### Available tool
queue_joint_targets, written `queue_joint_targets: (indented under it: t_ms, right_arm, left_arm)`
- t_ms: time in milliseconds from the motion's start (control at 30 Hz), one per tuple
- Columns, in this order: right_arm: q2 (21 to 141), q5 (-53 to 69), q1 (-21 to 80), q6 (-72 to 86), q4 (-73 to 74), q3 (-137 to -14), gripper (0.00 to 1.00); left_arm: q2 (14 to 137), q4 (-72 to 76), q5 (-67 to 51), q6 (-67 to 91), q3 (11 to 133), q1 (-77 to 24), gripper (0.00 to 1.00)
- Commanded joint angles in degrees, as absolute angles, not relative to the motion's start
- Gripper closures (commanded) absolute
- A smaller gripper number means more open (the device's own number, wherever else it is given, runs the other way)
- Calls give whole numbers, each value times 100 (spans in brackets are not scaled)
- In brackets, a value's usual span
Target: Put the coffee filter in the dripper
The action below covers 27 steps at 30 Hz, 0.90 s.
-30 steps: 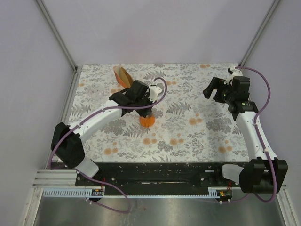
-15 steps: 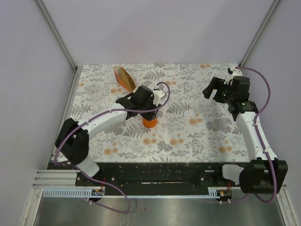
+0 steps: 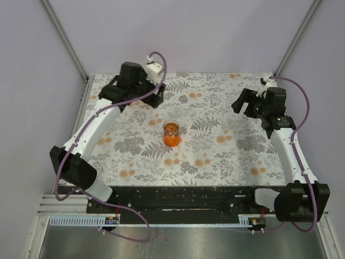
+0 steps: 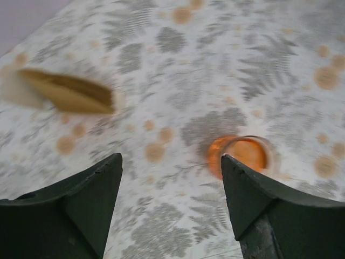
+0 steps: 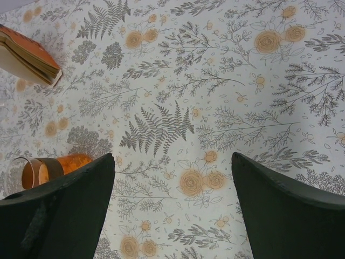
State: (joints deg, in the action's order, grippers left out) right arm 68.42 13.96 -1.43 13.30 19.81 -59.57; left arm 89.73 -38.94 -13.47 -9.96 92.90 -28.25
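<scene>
The dripper (image 3: 171, 133) stands upright mid-table, a clear cone on an orange base. In the right wrist view the dripper (image 5: 51, 168) shows a light-brown band inside its cone, which looks like the coffee filter (image 5: 39, 169); I cannot tell how well it is seated. My left gripper (image 3: 141, 96) hangs high over the back left, open and empty, well away from the dripper (image 4: 242, 154). The left gripper (image 4: 171, 157) has only tablecloth between its fingers. At the back right my right gripper (image 3: 245, 105) is open and empty too, and in its own view the right gripper (image 5: 172, 156) frames bare cloth.
A thick bundle of brown filters in an orange holder (image 5: 29, 54) lies at the back left; it appears blurred in the left wrist view (image 4: 67, 93) and is hidden under the left arm from above. Grey walls with metal posts (image 3: 70, 48) close in the table.
The left gripper was shut right over the dripper. It has opened, risen and swung to the back left. The dripper now stands uncovered. The right arm has not moved.
</scene>
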Motion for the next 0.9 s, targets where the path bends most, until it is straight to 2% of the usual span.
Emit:
queue_joint_targets:
  t_ms: [0, 133, 300, 700, 800, 867]
  right_arm:
    - [6732, 1538, -88, 1266, 1863, -5985, 3]
    - [6776, 1661, -79, 1266, 1820, -5977, 3]
    - [6917, 1758, -70, 1283, 1714, -5950, 3]
    - [7040, 1740, -26, 1274, 1766, -5968, 3]
    - [7066, 1749, -26, 1248, 1784, -5968, 3]
    - [7066, 1740, -26, 1239, 1802, -5985, 3]
  left_arm:
    - [8894, -4202, -669, -1344, 9282, -1506, 22]
    - [9166, -3965, -326, -1257, 9089, -231, 22]
    - [9544, -3349, -26, -1318, 8780, 640, 21]
    - [11152, -3208, 185, -1046, 9536, 1186, 22]
    - [11407, -3208, 27, -1020, 9659, 1187, 26]
    - [11574, -3243, -156, -1002, 9703, 1187, 33]
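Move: The clear dripper stands about 29 cm to the left hand's left, 13 cm farther out and some 22 cm below it. The coffee filters in their orange pack are roughly 18 cm ahead and 12 cm left, about 20 cm down; the orange carafe, already released, sits about 7 cm back, 5 cm right and 19 cm below. From the idle right hand the dripper lies some 66 cm left, 13 cm ahead and 17 cm down. Heading for the dripper, the empty left hand sweeps quickly about 35 cm to its left and some 10 cm forward, away from the carafe, first nearly level, then sinking about 18 cm as the sideways travel dies out. The wrist turns nearly 50 degrees counter-clockwise so the fingers point forward and down; they stay open, close beside the dripper's left side. ##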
